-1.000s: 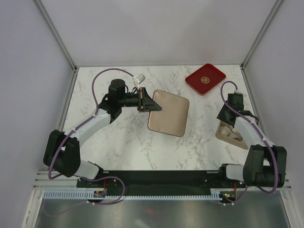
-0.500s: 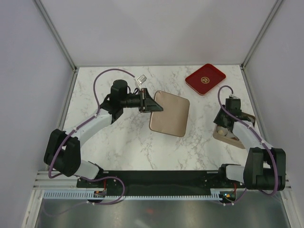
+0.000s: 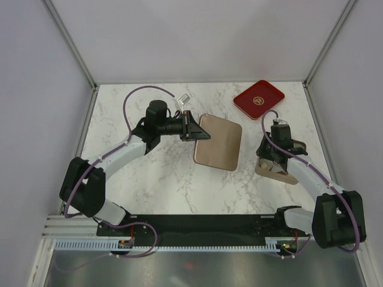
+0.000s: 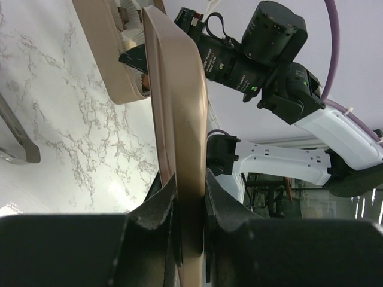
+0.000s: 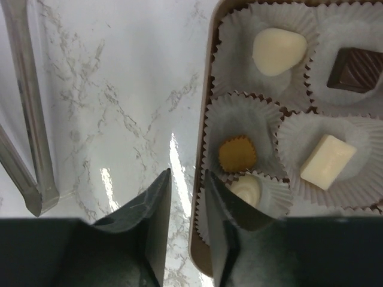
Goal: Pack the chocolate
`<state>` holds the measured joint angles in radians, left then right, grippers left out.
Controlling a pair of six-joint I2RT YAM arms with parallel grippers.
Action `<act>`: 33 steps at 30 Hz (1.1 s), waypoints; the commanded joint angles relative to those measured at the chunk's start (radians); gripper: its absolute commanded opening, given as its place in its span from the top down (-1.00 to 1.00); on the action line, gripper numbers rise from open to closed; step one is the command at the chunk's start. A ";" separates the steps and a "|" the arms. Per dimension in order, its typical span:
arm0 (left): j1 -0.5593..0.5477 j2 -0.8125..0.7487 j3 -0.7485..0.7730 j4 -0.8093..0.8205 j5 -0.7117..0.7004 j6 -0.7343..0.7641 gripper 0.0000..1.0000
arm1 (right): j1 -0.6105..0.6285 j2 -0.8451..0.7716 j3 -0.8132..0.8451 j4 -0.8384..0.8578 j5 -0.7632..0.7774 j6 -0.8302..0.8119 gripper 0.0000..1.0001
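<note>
Several pieces of chocolate sit in white paper cups in the tan box [image 5: 202, 239]: a cream one [image 5: 278, 51], a dark one [image 5: 356, 69], a cream block [image 5: 328, 161] and a caramel one [image 5: 237, 153]. My right gripper [image 5: 187, 173] straddles the box's left wall, one finger inside and one outside, partly open around it. In the top view this gripper [image 3: 268, 156] is at the left end of the box [image 3: 281, 174]. My left gripper [image 4: 190, 179] is shut on the rose-gold lid [image 4: 176, 89] and holds it by its edge. From above, the lid [image 3: 220, 143] hangs off that gripper [image 3: 197, 128] at mid table.
A red tray [image 3: 258, 99] with a gold emblem lies at the back right. Metal tongs [image 3: 182, 100] rest on the marble beneath the held lid, and they also show in the right wrist view as tongs [image 5: 27, 107] left of the box. Walls enclose the table's sides.
My right gripper narrowed its jaws around the box wall and moved left toward mid table, bringing the box with it. The left gripper carried the lid slightly right.
</note>
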<state>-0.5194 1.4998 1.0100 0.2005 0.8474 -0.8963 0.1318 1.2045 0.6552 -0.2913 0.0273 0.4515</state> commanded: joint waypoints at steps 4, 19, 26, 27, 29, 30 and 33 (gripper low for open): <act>-0.039 0.056 0.058 0.220 -0.016 -0.099 0.95 | -0.095 -0.040 0.205 -0.129 0.109 -0.002 0.00; -0.220 0.627 0.413 0.782 0.016 -0.466 0.95 | -0.299 -0.023 0.577 -0.278 0.235 -0.014 -0.26; -0.289 0.839 0.663 0.801 0.009 -0.497 0.95 | -0.340 -0.062 0.497 -0.223 0.237 -0.057 -0.26; -0.295 0.852 0.685 0.792 0.004 -0.494 0.95 | -0.350 -0.063 0.474 -0.217 0.237 -0.071 -0.26; -0.312 0.884 0.726 0.777 -0.008 -0.492 0.95 | -0.380 -0.066 0.449 -0.194 0.208 -0.071 -0.27; -0.318 0.914 0.771 0.765 -0.011 -0.492 0.95 | -0.385 -0.065 0.433 -0.187 0.194 -0.068 -0.27; -0.337 0.971 0.856 0.729 -0.019 -0.494 0.95 | -0.394 -0.056 0.413 -0.169 0.128 -0.050 -0.27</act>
<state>-0.8345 2.4355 1.7561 0.8841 0.8433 -1.3571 -0.2554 1.1587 1.0821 -0.5114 0.2119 0.4053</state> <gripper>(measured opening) 0.218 0.633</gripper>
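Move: The open chocolate box sits about 35 cm to the right of my left hand, level with it fore and aft and some 18 cm below. The tongs lie under the held lid, about 7 cm right, 8 cm ahead and 19 cm down; the red tray is 29 cm right, 32 cm ahead. My right hand straddles the box's left wall: box centre about 8 cm right, 2 cm back, just below; lid 18 cm left, 3 cm back, 15 cm higher. My left hand keeps its pinch on the lid's left edge and carries it about 23 cm right to above the box, dipping some 4 cm late while the lid's far side tilts up and it turns clockwise. Meanwhile my right hand opens off the box wall, springs up nearly 20 cm, going right and somewhat forward, then eases on rightward, sinking and drawing back a little, fingers wide. ##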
